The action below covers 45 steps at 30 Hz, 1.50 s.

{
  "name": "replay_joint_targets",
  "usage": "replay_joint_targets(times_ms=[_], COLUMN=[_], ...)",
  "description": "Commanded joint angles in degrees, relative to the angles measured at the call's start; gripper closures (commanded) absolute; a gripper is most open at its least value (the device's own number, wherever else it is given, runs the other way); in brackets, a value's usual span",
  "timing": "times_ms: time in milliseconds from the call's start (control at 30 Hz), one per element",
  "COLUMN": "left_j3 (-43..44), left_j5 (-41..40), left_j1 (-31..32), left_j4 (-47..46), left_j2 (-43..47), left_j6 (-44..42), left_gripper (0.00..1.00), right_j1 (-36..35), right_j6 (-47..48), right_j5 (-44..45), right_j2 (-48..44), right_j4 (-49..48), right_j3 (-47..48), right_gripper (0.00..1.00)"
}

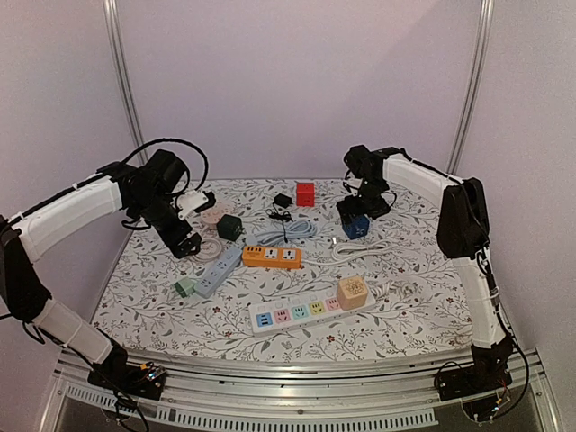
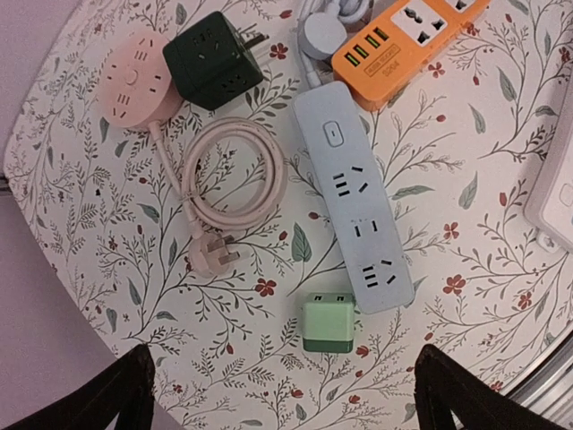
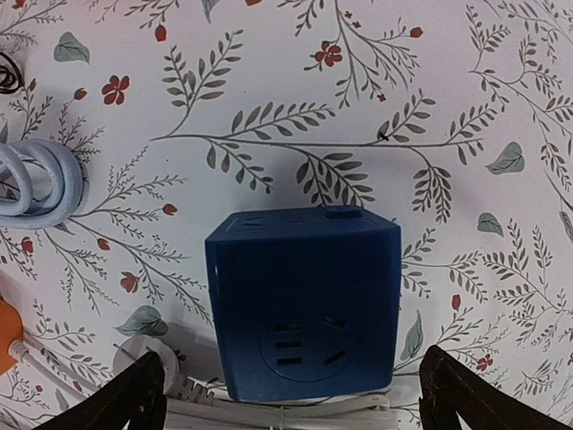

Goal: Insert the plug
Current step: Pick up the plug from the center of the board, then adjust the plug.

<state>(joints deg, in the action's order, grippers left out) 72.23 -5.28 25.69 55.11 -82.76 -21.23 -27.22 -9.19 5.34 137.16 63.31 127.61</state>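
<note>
A pink three-pin plug (image 2: 210, 255) lies on the floral cloth at the end of a coiled pink cable (image 2: 235, 170) that runs from a round pink socket (image 2: 134, 85). Beside it lies a pale blue power strip (image 2: 354, 197), with a small green adapter (image 2: 329, 322) at its near end. My left gripper (image 2: 285, 376) hangs open above the green adapter and holds nothing. My right gripper (image 3: 291, 381) is open over a dark blue socket cube (image 3: 304, 305), one finger on each side and clear of it. A white plug (image 3: 143, 354) and its white cable (image 3: 295, 417) lie by the cube's base.
An orange power strip (image 1: 271, 256), a dark green cube (image 1: 229, 227), a red cube (image 1: 305, 193) and a black adapter (image 1: 283, 200) lie mid-table. A long white strip (image 1: 306, 312) with a peach cube (image 1: 352, 292) on it lies near the front. A pale blue cable coil (image 3: 36, 184) lies left of the blue cube.
</note>
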Motion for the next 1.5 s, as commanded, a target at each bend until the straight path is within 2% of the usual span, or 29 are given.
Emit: replay_joint_targets(times_ms=[0, 267, 400, 533, 567, 667, 767, 933, 1067, 1200, 1267, 1333, 1467], left_j3=[-0.4, -0.4, -0.2, 0.5, 1.1, 3.8, 7.9, 18.7, 31.9, 39.5, 42.7, 42.6, 44.4], left_j5=[-0.1, -0.2, -0.1, 0.2, 0.3, 0.2, 1.6, 10.3, 17.1, 24.7, 24.7, 25.8, 31.4], left_j1=[-0.7, -0.7, -0.7, -0.7, -0.7, -0.8, -0.7, -0.2, 2.3, 7.1, 11.2, 14.5, 16.8], left_j4=[-0.2, 0.0, 0.0, 0.7, 1.0, 1.9, 4.0, 11.7, 19.3, 24.4, 26.9, 25.5, 23.2], left_j2=[-1.6, -1.2, -1.2, -0.6, -0.3, 1.4, 3.2, 3.4, 4.2, 5.9, 4.9, 5.4, 5.2], left_j6=[0.7, 0.3, 0.3, -0.5, -1.1, -3.7, -6.1, -7.3, -9.6, -15.8, -15.4, -14.6, -12.0], left_gripper=[0.00, 0.00, 0.00, 0.00, 0.00, 0.01, 0.01, 0.01, 0.03, 0.03, 0.01, 0.00, 0.00], right_j1=[-0.4, -0.1, 0.6, 0.8, 0.7, 0.4, -1.7, -9.7, -17.3, -24.4, -27.3, -29.9, -32.4], right_j6=[1.2, 2.0, 2.4, 4.8, 5.8, 7.5, 9.5, 15.7, 20.0, 24.3, 25.5, 26.8, 26.6], right_j5=[-0.7, 1.6, 0.1, -2.5, -3.7, -11.6, -17.3, -28.3, -36.1, -38.3, -38.4, -38.4, -38.7], right_j2=[3.3, 6.8, 6.3, 2.7, 1.5, -5.1, -14.9, -31.2, -38.3, -42.0, -42.6, -42.6, -41.6], right_j4=[-3.6, -4.9, -5.4, -6.1, -6.4, -9.5, -17.6, -36.5, -42.3, -45.8, -48.3, -50.3, -54.6], right_j3=[2.2, 2.3, 2.6, 2.6, 2.5, 1.4, -5.8, -21.0, -25.9, -26.0, -25.9, -25.6, -24.8], right_gripper=[0.06, 0.43, 0.73, 0.97, 1.00, 1.00, 1.00, 1.00, 1.00, 1.00, 1.00, 1.00, 1.00])
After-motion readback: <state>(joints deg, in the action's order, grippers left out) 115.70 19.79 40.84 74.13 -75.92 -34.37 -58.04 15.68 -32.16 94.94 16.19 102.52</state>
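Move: Just below the open right fingers sits the blue plug, about 2 cm ahead, 1 cm left and 4 cm down. The white cable's coil lies some 10 cm back and 1 cm right of that hand; the grey cable coil is roughly 20 cm left and 2 cm back, the red cube 14 cm ahead and 15 cm left. From the left hand the blue plug is about 44 cm right, 19 cm ahead and 13 cm lower. Sinking about 3.5 cm over the blue plug, the right hand pinches its sides, then carries it high up (nearly 40 cm), back some 30 cm and left, the wrist tipping up and swinging counter-clockwise until the fingers point leftward. The left hand waits, then rises about 27 cm, drawing back and right, open fingers turning towards the raised plug. ##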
